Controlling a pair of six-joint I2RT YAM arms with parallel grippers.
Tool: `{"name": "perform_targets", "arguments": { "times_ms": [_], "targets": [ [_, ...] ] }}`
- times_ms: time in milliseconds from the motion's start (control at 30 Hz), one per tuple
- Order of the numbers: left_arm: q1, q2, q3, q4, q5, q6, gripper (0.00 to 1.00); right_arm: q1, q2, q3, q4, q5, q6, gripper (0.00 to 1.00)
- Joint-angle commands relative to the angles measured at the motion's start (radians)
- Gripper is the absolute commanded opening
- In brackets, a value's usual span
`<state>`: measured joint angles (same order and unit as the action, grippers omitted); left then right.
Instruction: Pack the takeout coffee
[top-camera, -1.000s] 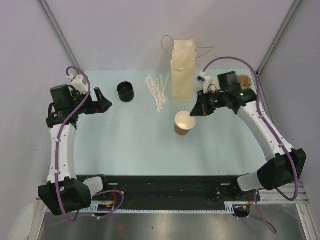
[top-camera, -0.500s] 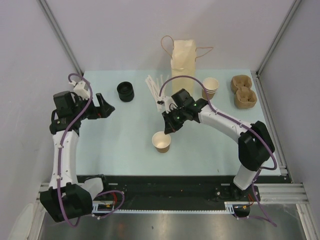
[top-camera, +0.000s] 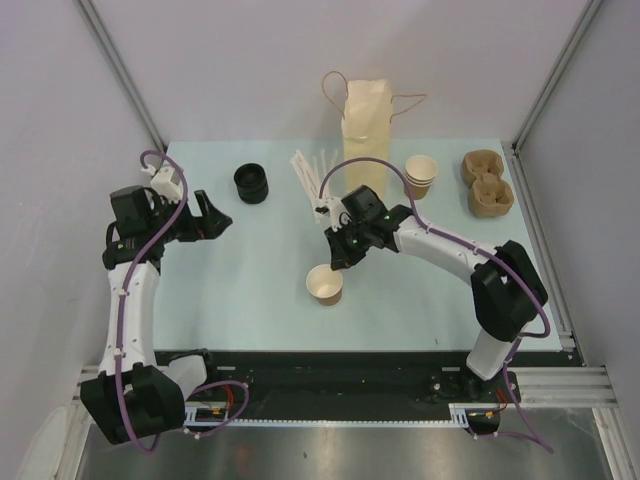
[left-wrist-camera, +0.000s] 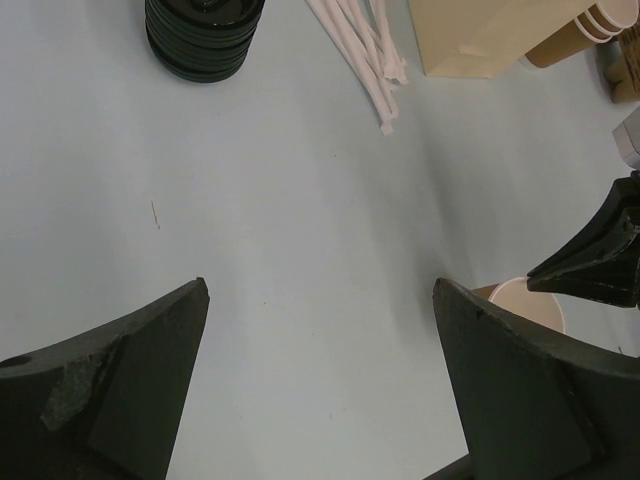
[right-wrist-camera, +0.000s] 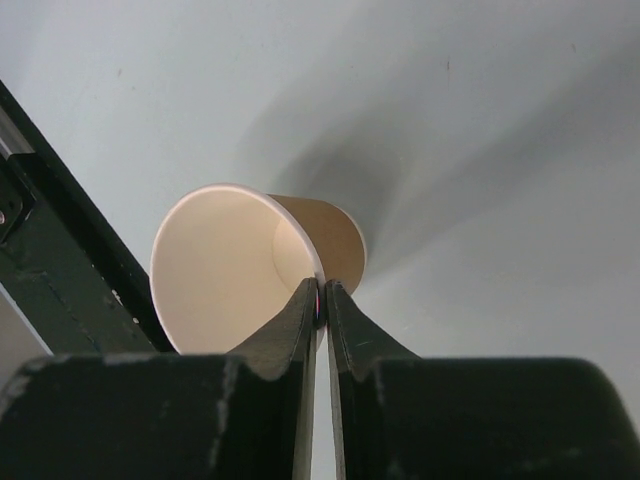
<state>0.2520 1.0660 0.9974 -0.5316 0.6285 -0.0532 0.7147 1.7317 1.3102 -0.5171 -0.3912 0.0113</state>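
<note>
No takeout coffee shows in any view. A lidless tan paper cup stands low over the middle of the table. My right gripper is shut on its far rim. In the right wrist view one finger is inside the paper cup and one outside, and the right gripper pinches the wall. My left gripper hovers open at the left with nothing in it. The left wrist view shows the left gripper over bare table, with the paper cup at its right.
A stack of black lids sits at the back left, with white straws beside it. A tall paper bag stands at the back centre. Stacked cups and a pulp cup carrier are to its right.
My right arm has carried the paper cup leftward over the table's middle and lowered it. The left arm has shifted slightly.
</note>
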Motion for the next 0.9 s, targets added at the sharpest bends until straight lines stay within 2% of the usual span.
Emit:
{"name": "perform_targets", "arguments": {
  "times_ms": [0, 133, 200, 233, 300, 367, 400, 467, 567, 667, 833, 867],
  "targets": [
    [0.009, -0.005, 0.004, 0.042, 0.028, 0.003, 0.99, 0.003, -0.027, -0.019, 0.052, 0.014, 0.009, 0.13],
    [0.007, -0.005, 0.007, 0.042, 0.057, 0.021, 0.99, 0.002, -0.061, -0.022, 0.046, -0.001, 0.013, 0.38],
    [0.007, -0.011, 0.015, 0.045, 0.077, 0.045, 1.0, 0.0, -0.083, -0.022, 0.042, -0.001, 0.016, 0.46],
    [0.007, -0.011, 0.017, 0.048, 0.071, 0.044, 0.99, -0.003, -0.093, -0.022, 0.037, -0.003, 0.015, 0.53],
    [0.007, -0.014, 0.04, 0.058, 0.054, 0.052, 0.99, -0.015, -0.136, -0.022, 0.037, -0.009, 0.016, 0.6],
    [0.007, -0.003, 0.078, 0.055, 0.036, 0.076, 0.99, -0.034, -0.19, -0.02, 0.042, -0.014, 0.004, 0.73],
    [0.009, 0.002, 0.095, 0.048, 0.033, 0.107, 1.0, -0.055, -0.21, -0.014, 0.043, -0.008, -0.002, 0.86],
    [0.007, 0.028, 0.148, 0.045, 0.033, 0.14, 1.0, -0.087, -0.277, -0.005, 0.046, -0.005, -0.01, 1.0],
    [0.003, 0.096, 0.235, 0.051, 0.016, 0.153, 1.0, -0.168, -0.34, 0.032, 0.061, 0.003, 0.006, 1.0],
    [-0.023, 0.213, 0.347, -0.016, -0.015, 0.185, 1.0, -0.291, -0.36, 0.057, 0.055, -0.024, 0.058, 1.0],
    [-0.091, 0.382, 0.466, -0.054, -0.026, 0.259, 1.0, -0.538, -0.373, 0.055, 0.039, -0.256, 0.144, 1.0],
    [-0.102, 0.405, 0.483, -0.064, -0.05, 0.275, 1.0, -0.555, -0.373, 0.057, 0.029, -0.296, 0.147, 1.0]
  ]
}}
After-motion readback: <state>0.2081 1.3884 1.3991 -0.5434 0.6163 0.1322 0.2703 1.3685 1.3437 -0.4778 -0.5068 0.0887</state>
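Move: The cup is still pinched by the rim in my right hand; its middle lies about 3 cm back, 3 cm left and 6 cm below. From there the paper bag stands some 27 cm ahead and 8 cm right, the cup stack 27 cm ahead and 22 cm right. From my empty left hand the black lids lie about 21 cm ahead, 4 cm right and 20 cm down, with the straws roughly 24 cm ahead and 21 cm right. I spread my right fingers from almost shut to wide open, letting go of the cup's rim, then lift away about 17 cm while swinging some 12 cm right and 8 cm forward, the fingers tilting up. Partway through, my open left hand starts forward about 8 cm and up 6 cm, which brings it less far behind the black lids, though higher above them. ##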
